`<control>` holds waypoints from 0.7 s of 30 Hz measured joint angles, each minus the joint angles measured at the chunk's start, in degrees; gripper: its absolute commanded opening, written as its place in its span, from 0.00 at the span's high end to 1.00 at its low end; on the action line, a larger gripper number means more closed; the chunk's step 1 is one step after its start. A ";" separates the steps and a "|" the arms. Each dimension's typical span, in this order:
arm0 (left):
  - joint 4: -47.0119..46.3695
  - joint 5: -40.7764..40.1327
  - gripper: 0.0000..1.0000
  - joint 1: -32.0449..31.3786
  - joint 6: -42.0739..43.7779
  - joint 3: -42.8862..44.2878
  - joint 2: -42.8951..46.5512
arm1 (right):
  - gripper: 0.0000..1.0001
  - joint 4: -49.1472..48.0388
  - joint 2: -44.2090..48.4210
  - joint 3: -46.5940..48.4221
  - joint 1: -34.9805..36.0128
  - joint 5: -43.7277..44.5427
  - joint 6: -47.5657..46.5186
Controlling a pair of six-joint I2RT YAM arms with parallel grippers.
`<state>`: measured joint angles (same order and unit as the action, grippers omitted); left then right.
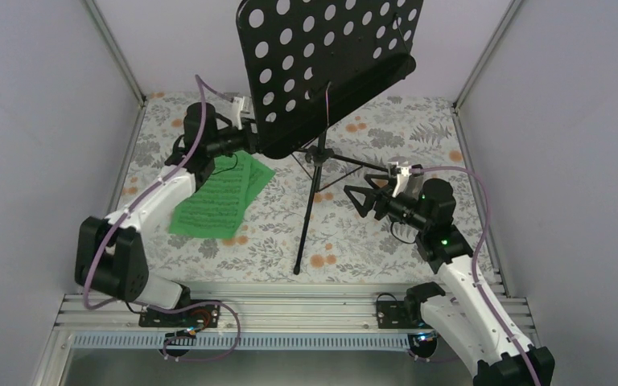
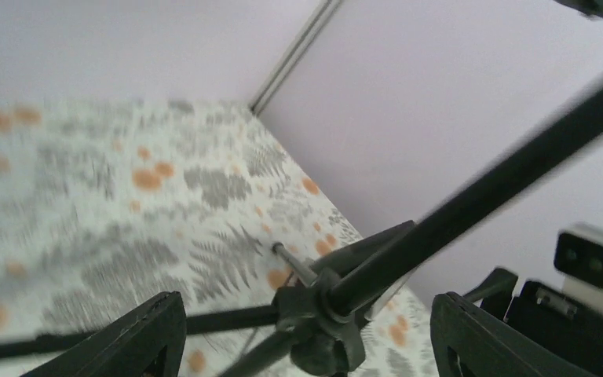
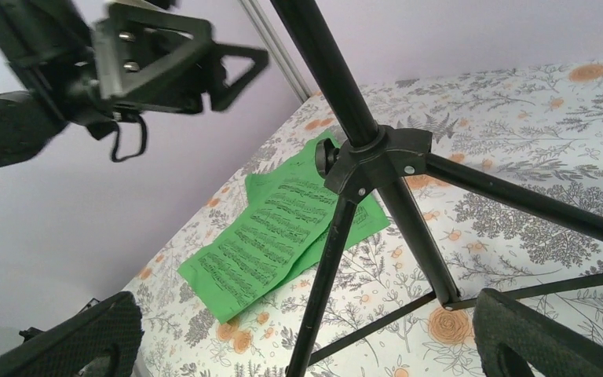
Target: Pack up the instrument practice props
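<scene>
The black music stand (image 1: 330,56) stands mid-table, its hole-punched desk tilted over the tripod hub (image 3: 373,161). Two green music sheets (image 1: 221,197) lie flat on the cloth left of the stand, also in the right wrist view (image 3: 275,236). My left gripper (image 2: 306,338) is open, its fingers at the desk's left edge, short of the hub (image 2: 322,310). From above, the left gripper (image 1: 251,143) is partly hidden under the desk. My right gripper (image 1: 356,199) faces the stand from the right and is open. The tripod stands beyond its fingers (image 3: 542,338).
A floral cloth (image 1: 386,241) covers the table. Pale walls with metal corner posts (image 1: 117,48) close in the left, back and right sides. The tripod's legs (image 1: 306,225) spread across the middle. An aluminium rail (image 1: 290,310) runs along the near edge.
</scene>
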<state>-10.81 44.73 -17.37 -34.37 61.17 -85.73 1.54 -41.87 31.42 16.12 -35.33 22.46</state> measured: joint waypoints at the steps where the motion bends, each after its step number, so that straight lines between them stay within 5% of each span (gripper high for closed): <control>1: 0.17 -0.72 0.24 -0.13 3.48 0.02 1.62 | 0.00 0.07 0.09 0.04 0.00 0.00 -0.09; 9: 9.42 -8.24 0.28 -12.66 40.26 1.97 3.93 | 0.00 0.22 0.57 0.04 0.00 -0.17 -0.11; 16: 9.86 -10.67 0.44 -13.31 51.71 0.13 0.39 | 0.00 0.24 1.75 0.04 0.00 -0.20 -0.09; 21: 10.51 -11.74 0.46 -13.29 55.45 0.09 -0.94 | 0.00 0.26 1.75 0.04 0.00 -0.22 -0.09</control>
<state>-0.30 32.99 -30.65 21.08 61.25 -86.67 1.80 -40.12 31.46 16.12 -35.55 22.37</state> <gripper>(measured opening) 0.543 0.996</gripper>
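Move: The clamp knob on the music stand's leg collar lies about 8 cm to the left hand's right, 3 cm back and 7 cm below its fingers. The collar is at the same height, 3 cm farther right and some 2 cm farther out than the knob, and the green sheets lie on the table some 14 cm left of the hand, 9 cm back and 25 cm below. From the right hand, the knob is roughly 10 cm ahead, 11 cm left and 4 cm lower. The empty left hand swings back to the stand's collar knob for a fresh grip: it first lifts some 3 cm while drawing back, arcs to the right, then sinks and eases a little forward, ending about 6 cm right, 5 cm lower and 4 cm back from where it began. On the way the wrist rolls about 55 degrees clockwise as seen from behind the hand, still aiming at the knob, and the open fingers narrow part way, stopping a few centimetres short with no touch to be seen. ##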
